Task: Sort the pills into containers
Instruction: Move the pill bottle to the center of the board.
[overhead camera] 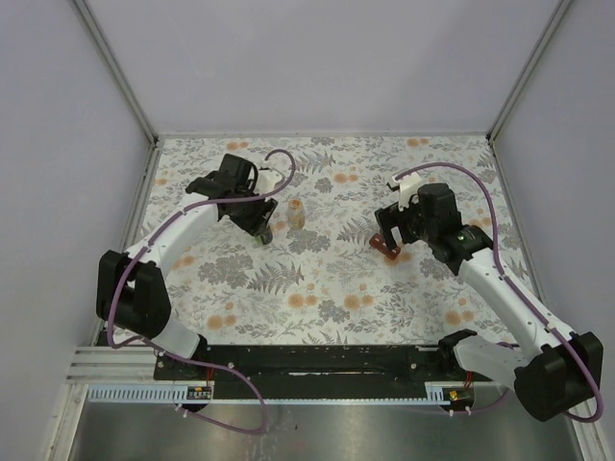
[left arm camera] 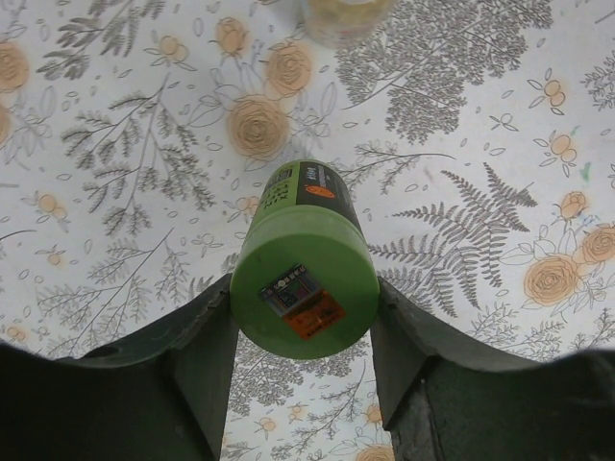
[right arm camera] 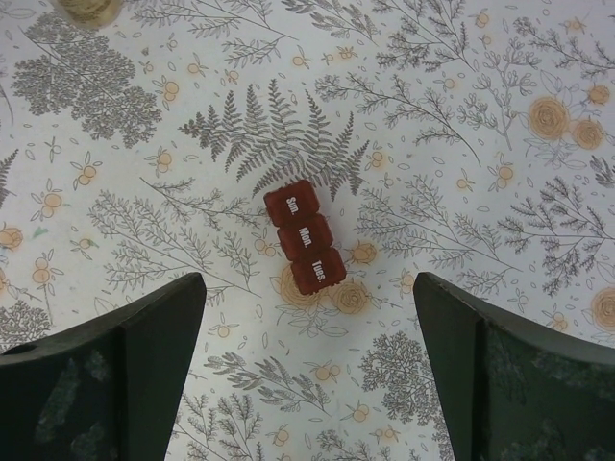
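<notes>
My left gripper is shut on the bright green bottle, one finger pressed against each side, and the bottle's lid with its sticker faces the camera. From above, the left gripper hides part of that bottle. The small pale-and-orange bottle stands just to its right; its base shows in the left wrist view. The dark-red pill box, lids shut and marked Sun, Mon, Tues, lies on the cloth. My right gripper hangs wide open above it, holding nothing. No loose pills can be made out.
A floral cloth covers the table, printed with orange flower blotches and grey ferns. Pale walls close in the back and both sides. A black rail with the arm bases runs along the near edge.
</notes>
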Controlling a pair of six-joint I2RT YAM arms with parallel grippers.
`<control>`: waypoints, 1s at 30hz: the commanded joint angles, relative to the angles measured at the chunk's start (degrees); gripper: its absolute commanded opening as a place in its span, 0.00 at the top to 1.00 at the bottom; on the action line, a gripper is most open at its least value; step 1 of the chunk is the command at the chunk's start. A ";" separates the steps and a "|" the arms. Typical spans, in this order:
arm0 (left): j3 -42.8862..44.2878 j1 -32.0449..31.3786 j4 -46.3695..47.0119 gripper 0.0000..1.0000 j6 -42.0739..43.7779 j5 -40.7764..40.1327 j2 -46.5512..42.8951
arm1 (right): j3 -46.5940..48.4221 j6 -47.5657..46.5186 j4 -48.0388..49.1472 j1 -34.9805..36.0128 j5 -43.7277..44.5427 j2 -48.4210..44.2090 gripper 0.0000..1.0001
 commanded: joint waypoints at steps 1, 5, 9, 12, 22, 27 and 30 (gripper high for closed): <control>0.71 -2.30 0.11 0.94 0.41 -2.02 0.83 | 3.20 0.30 -0.52 -0.16 4.23 2.02 0.01; -2.02 -3.54 0.03 0.94 1.55 -2.11 -0.84 | 4.08 -0.57 -0.96 -0.16 4.76 4.05 0.01; -3.69 -4.24 -0.67 0.92 2.61 -2.28 -1.99 | 4.26 -1.80 -2.10 -0.16 4.68 5.19 0.01; -3.70 -4.42 -1.82 0.92 3.05 -2.37 -1.55 | 3.74 -2.59 -2.63 -0.16 3.89 6.33 0.01; -4.84 -4.59 1.78 0.88 2.43 -2.46 -0.93 | 2.42 -4.62 -2.19 -0.16 3.27 8.89 0.01; -5.98 -4.59 3.53 0.81 2.43 -2.81 -1.37 | 1.89 -6.20 -1.84 -0.16 2.74 10.90 0.01; -6.68 -4.59 4.15 0.73 2.35 -2.81 -1.28 | 1.97 -7.25 -1.75 -0.16 2.74 12.40 0.01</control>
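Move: The green pill bottle is already upright in my left hand. The bare spot of board I am taking it to lies about 3 cm back, 1 cm right and some 12 cm below; the glass jar stands about 5 cm ahead, 9 cm right and 8 cm lower. From my open right hand, the red pill box is about 3 cm ahead, not off to either side, and 16 cm below. With the cap still pinched, my left hand draws the bottle back about 3 cm while lowering it, swinging away from the glass jar towards the bare board. After that it nearly stops, only easing slightly down and forward. Meanwhile my right hand, fingers staying wide open, sinks some 5 cm towards the red pill box, tipping and rolling by roughly 10 degrees. ##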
